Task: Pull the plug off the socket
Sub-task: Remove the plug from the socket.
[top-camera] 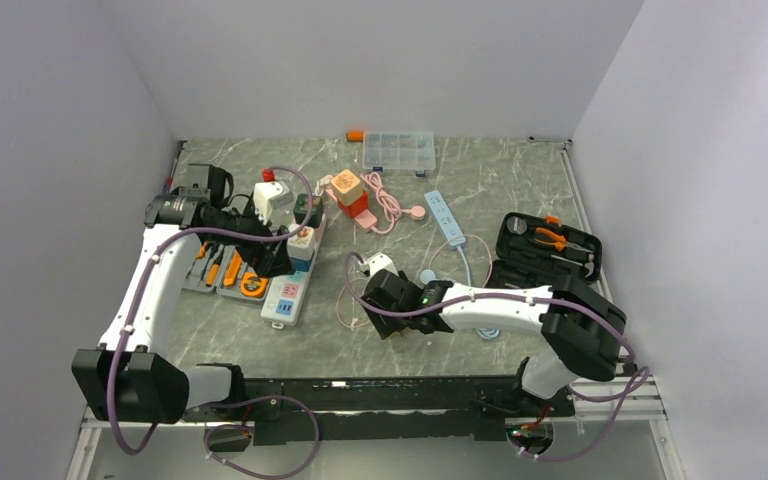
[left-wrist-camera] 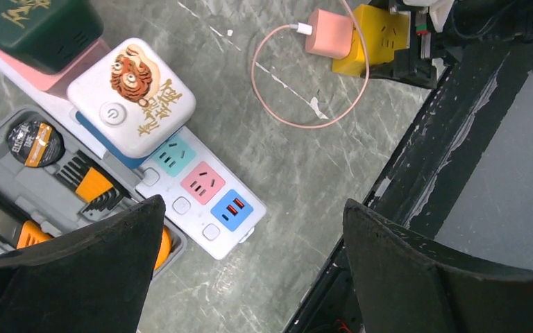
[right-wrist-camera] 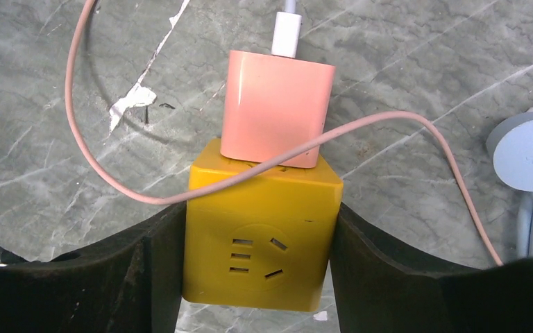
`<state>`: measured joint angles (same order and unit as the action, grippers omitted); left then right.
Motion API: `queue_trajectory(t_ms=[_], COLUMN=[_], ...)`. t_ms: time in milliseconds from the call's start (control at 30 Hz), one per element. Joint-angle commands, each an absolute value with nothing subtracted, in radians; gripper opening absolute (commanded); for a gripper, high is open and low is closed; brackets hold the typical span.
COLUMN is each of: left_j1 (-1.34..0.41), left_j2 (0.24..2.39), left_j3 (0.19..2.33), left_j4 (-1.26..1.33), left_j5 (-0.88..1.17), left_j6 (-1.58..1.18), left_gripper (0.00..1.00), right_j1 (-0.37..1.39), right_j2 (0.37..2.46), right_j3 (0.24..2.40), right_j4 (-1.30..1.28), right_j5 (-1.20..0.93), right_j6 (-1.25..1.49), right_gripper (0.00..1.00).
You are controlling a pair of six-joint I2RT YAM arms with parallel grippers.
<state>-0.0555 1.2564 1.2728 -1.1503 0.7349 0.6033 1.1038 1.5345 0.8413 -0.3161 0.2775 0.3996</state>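
Observation:
The socket (top-camera: pixel 288 290), a long white strip with green, pink and blue faces (left-wrist-camera: pixel 201 198), lies left of centre. Two cube plugs stand in it: a white one with a tiger picture (left-wrist-camera: pixel 130 97) and a dark green one (left-wrist-camera: pixel 35 24). My left gripper (left-wrist-camera: pixel 253 208) hangs open above the strip's near end, holding nothing. My right gripper (right-wrist-camera: pixel 260 229) is at mid-table (top-camera: pixel 385 295). Its two fingers press the sides of a yellow cube outlet (right-wrist-camera: pixel 260 229) that lies on the table. A pink charger (right-wrist-camera: pixel 276 104) with a pink cable is plugged into that cube.
A grey tray of orange tools (top-camera: pixel 222 270) lies against the strip's left side. A black tool case (top-camera: pixel 545 245) stands open at the right. A clear organiser box (top-camera: pixel 398 152) and a small blue strip (top-camera: pixel 447 218) lie further back. The black front rail (left-wrist-camera: pixel 416 180) borders the table.

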Motion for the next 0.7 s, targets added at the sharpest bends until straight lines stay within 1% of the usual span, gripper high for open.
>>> queue_trajectory(t_ms=[0,33,200,300,400,533,667], left_j1=[-0.100,-0.126,-0.203,-0.233,-0.248,-0.299,-0.376], left_j2=[1.177,1.153,1.069,1.036,1.015,0.918,0.876], left_j3=[1.214,1.205,1.209,1.220,1.221,1.160,1.092], left_j4=[-1.073,-1.059,-1.027,-0.972,-0.931,-0.889,-0.969], left_j5=[0.795,0.783,0.734,0.662,0.611,0.590,0.596], left_j6=[0.683,0.708,0.841,0.867,0.888,1.063,1.277], left_gripper=[0.99,0.99,0.99,0.99,0.99,0.99,0.99], right_j1=[1.108,1.108,1.099,1.063,1.052,1.046,1.016], right_j2=[1.516,1.506,1.494,1.524,1.544,1.454,1.398], right_j3=[0.820,0.808,0.789,0.794,0.815,0.809,0.784], right_j4=[-0.358,-0.352,-0.347,-0.336,-0.355,-0.313,-0.255], right_j5=[0.230,0.225,0.210,0.146,0.174,0.233,0.214], right_j6=[0.415,0.425,0.457,0.453,0.476,0.424,0.356], right_gripper=[0.10,0.00,0.00,0.00,0.00,0.00,0.00])
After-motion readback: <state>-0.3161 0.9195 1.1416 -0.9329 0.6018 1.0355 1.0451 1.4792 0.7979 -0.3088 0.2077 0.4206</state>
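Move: The pink plug sits on the yellow socket held by the right gripper; from the left hand it lies about 20 cm right, 2 cm back and some 17 cm below. The tiger-print block stands roughly 7 cm ahead, 6 cm right and 14 cm below the left hand. For the right hand, the socket is between its pads, the plug about 4 cm ahead and 3 cm left at its level, and the blue round plug 10 cm ahead, 7 cm right, slightly lower. Swing the open left gripper right and a little back, then raise it, ending about 5 cm higher, clear of the tiger-print block, while rolling it some 50 degrees clockwise as seen looking along its fingers. Keep the right gripper closed on the yellow socket, easing it about 1 cm right with only a slight tilt. ##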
